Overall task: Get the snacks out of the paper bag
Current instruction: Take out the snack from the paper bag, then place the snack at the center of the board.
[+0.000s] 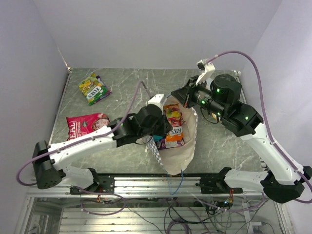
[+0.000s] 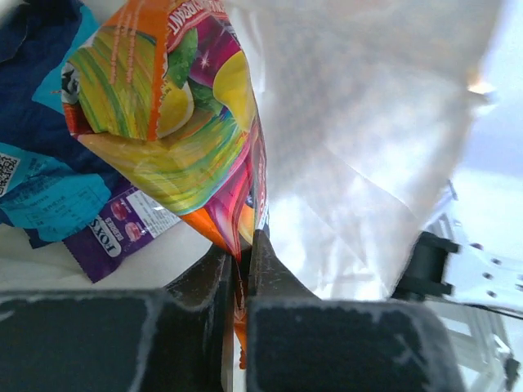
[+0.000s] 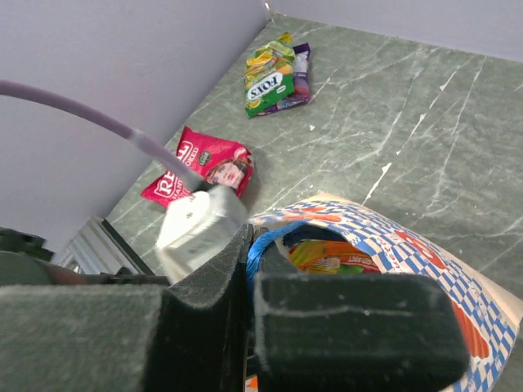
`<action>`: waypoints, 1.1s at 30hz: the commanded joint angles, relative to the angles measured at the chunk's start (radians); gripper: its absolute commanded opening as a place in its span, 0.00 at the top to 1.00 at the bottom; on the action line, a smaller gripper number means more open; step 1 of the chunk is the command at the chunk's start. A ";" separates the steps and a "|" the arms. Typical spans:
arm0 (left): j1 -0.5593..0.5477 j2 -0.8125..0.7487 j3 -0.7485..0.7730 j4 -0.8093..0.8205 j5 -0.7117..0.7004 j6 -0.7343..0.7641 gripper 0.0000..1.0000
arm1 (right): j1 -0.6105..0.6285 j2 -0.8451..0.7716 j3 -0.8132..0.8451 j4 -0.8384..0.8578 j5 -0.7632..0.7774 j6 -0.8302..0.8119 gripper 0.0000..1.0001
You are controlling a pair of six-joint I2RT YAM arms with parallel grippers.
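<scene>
The paper bag lies in the middle of the table, its cream inside showing and its checkered outside seen in the right wrist view. Several snacks lie inside it: an orange and yellow-green packet, a blue packet and a purple packet. My left gripper reaches into the bag and is shut on the orange packet. My right gripper is shut on the bag's blue string handle at the mouth's far rim, holding the bag open.
Three snacks lie out on the green marble table: a yellow-green packet and a purple packet at the far left and a red packet nearer the left arm. Grey walls enclose the table at the left, back and right. A metal rail runs along the near edge.
</scene>
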 commanded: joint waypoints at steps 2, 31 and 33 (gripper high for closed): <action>0.014 -0.101 0.061 -0.036 0.110 -0.007 0.93 | 0.006 0.012 0.047 0.115 0.025 -0.005 1.00; 0.381 -0.114 0.663 -0.576 0.073 0.178 0.93 | 0.005 0.059 0.207 0.050 0.367 -0.211 1.00; 0.484 -0.088 0.654 -0.554 0.152 0.176 0.93 | 0.006 0.080 0.207 0.087 0.333 -0.235 1.00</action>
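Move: Inside the paper bag's mouth, the left hand already pinches the orange snack bag; the paper bag's middle is some 5 cm back, 6 cm right and 10 cm below. The red snack bag on the table lies about 45 cm left, 9 cm ahead, with the green one roughly 46 cm left and 38 cm ahead, both some 22 cm down. From the right hand on the blue handle, the paper bag is about 9 cm back, 4 cm right and 28 cm below. Drawing the orange snack bag up out of the paper bag, the left hand first rises, easing about 5 cm back, then climbs on while swinging left and finally forward over the open table, some 22 cm up in all, fingers tipping up slightly and grip kept. The right hand keeps hold of the handle, pulling it forward and right about 7 cm while turning some 20 degrees clockwise. ##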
